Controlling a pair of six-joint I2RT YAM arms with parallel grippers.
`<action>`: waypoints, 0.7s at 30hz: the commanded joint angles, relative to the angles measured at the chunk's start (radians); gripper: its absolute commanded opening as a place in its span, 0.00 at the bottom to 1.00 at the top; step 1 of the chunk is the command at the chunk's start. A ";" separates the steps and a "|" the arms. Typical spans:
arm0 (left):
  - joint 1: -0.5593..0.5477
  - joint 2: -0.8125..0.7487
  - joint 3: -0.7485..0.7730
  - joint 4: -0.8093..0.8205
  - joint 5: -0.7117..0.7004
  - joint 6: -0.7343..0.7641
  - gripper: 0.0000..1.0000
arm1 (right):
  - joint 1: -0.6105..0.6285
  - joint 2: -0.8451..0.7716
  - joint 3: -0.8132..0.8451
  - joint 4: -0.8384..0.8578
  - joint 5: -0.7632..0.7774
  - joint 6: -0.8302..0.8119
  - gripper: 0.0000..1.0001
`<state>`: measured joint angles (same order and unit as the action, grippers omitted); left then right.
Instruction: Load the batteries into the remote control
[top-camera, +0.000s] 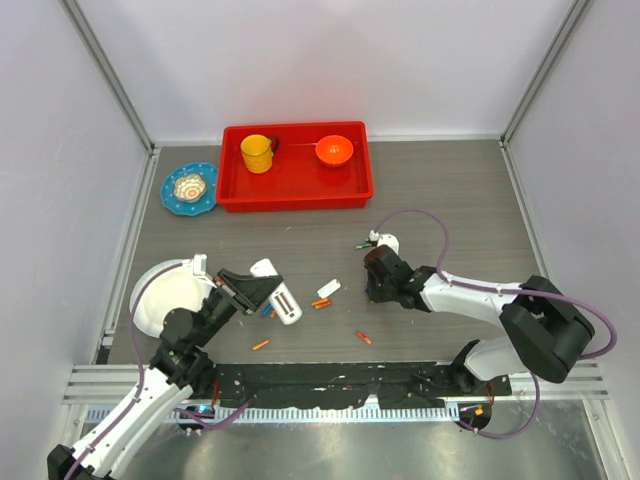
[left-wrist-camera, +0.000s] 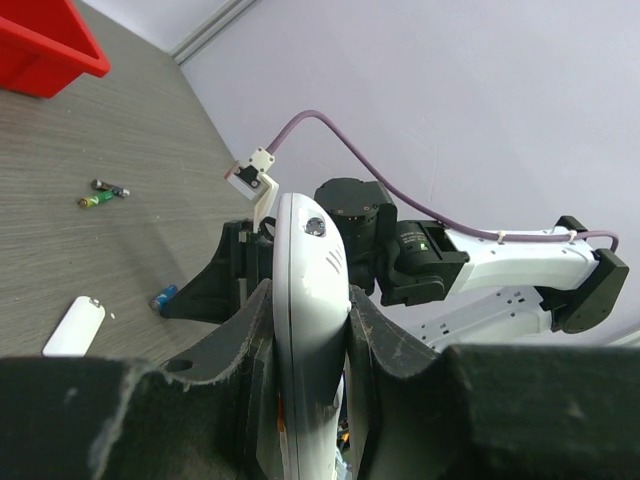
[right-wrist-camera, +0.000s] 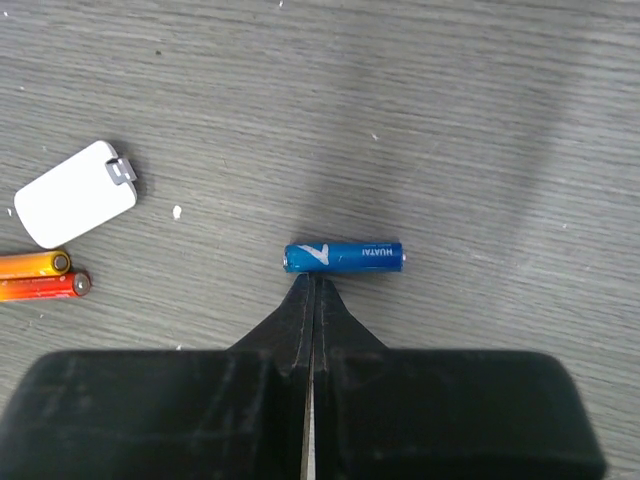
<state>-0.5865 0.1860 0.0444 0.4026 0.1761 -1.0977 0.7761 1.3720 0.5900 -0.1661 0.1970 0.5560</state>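
Note:
My left gripper (top-camera: 266, 292) is shut on the white remote control (top-camera: 284, 303), holding it with its open battery side up between the fingers (left-wrist-camera: 308, 300). My right gripper (right-wrist-camera: 311, 280) is shut and empty, and its tips rest against a blue battery (right-wrist-camera: 343, 257) lying on the table. The white cover piece (right-wrist-camera: 75, 193) lies to the left, with two orange batteries (right-wrist-camera: 35, 275) below it. From above, the cover (top-camera: 329, 288) and the orange pair (top-camera: 321, 302) sit between the arms. Loose batteries lie at the front (top-camera: 261, 344) and front right (top-camera: 363, 337). A green battery (left-wrist-camera: 95, 200) lies farther back.
A red tray (top-camera: 296, 204) at the back holds a yellow cup (top-camera: 257, 153) and an orange bowl (top-camera: 334, 150). A blue plate (top-camera: 189, 188) sits left of it. A white round plate (top-camera: 160, 295) lies beside my left arm. Walls close in three sides.

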 joint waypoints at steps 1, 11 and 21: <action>0.005 0.007 -0.103 0.030 0.000 -0.004 0.00 | 0.003 0.033 0.042 0.036 0.048 0.019 0.01; 0.005 0.020 -0.103 0.028 -0.007 -0.002 0.00 | 0.002 0.050 0.065 0.085 0.021 -0.040 0.05; 0.005 0.013 -0.107 0.035 -0.003 0.001 0.00 | 0.002 -0.114 0.119 -0.015 -0.071 -0.159 0.45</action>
<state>-0.5865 0.2028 0.0444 0.3981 0.1753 -1.0969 0.7761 1.3163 0.6376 -0.1444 0.1112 0.4599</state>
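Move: The blue battery lies at my shut right fingertips, its middle about 1 cm ahead, 1 cm to the right and 1 cm below. The white battery cover is some 10 cm to my right hand's left and about level with it; the orange battery lies 11 cm left and 3 cm back, the green battery 12 cm ahead and 1 cm left. From my left hand, still holding the remote, the blue battery is roughly 23 cm right, 6 cm ahead and 20 cm below. With my right fingers shut and low over the table, I push the blue battery forward for a bit under 2 cm, the tips bearing on its near side left of its middle. Then I ease back off it, drifting about 2 cm left, open the fingers to nearly half and lift clear by some 3.5 cm. ##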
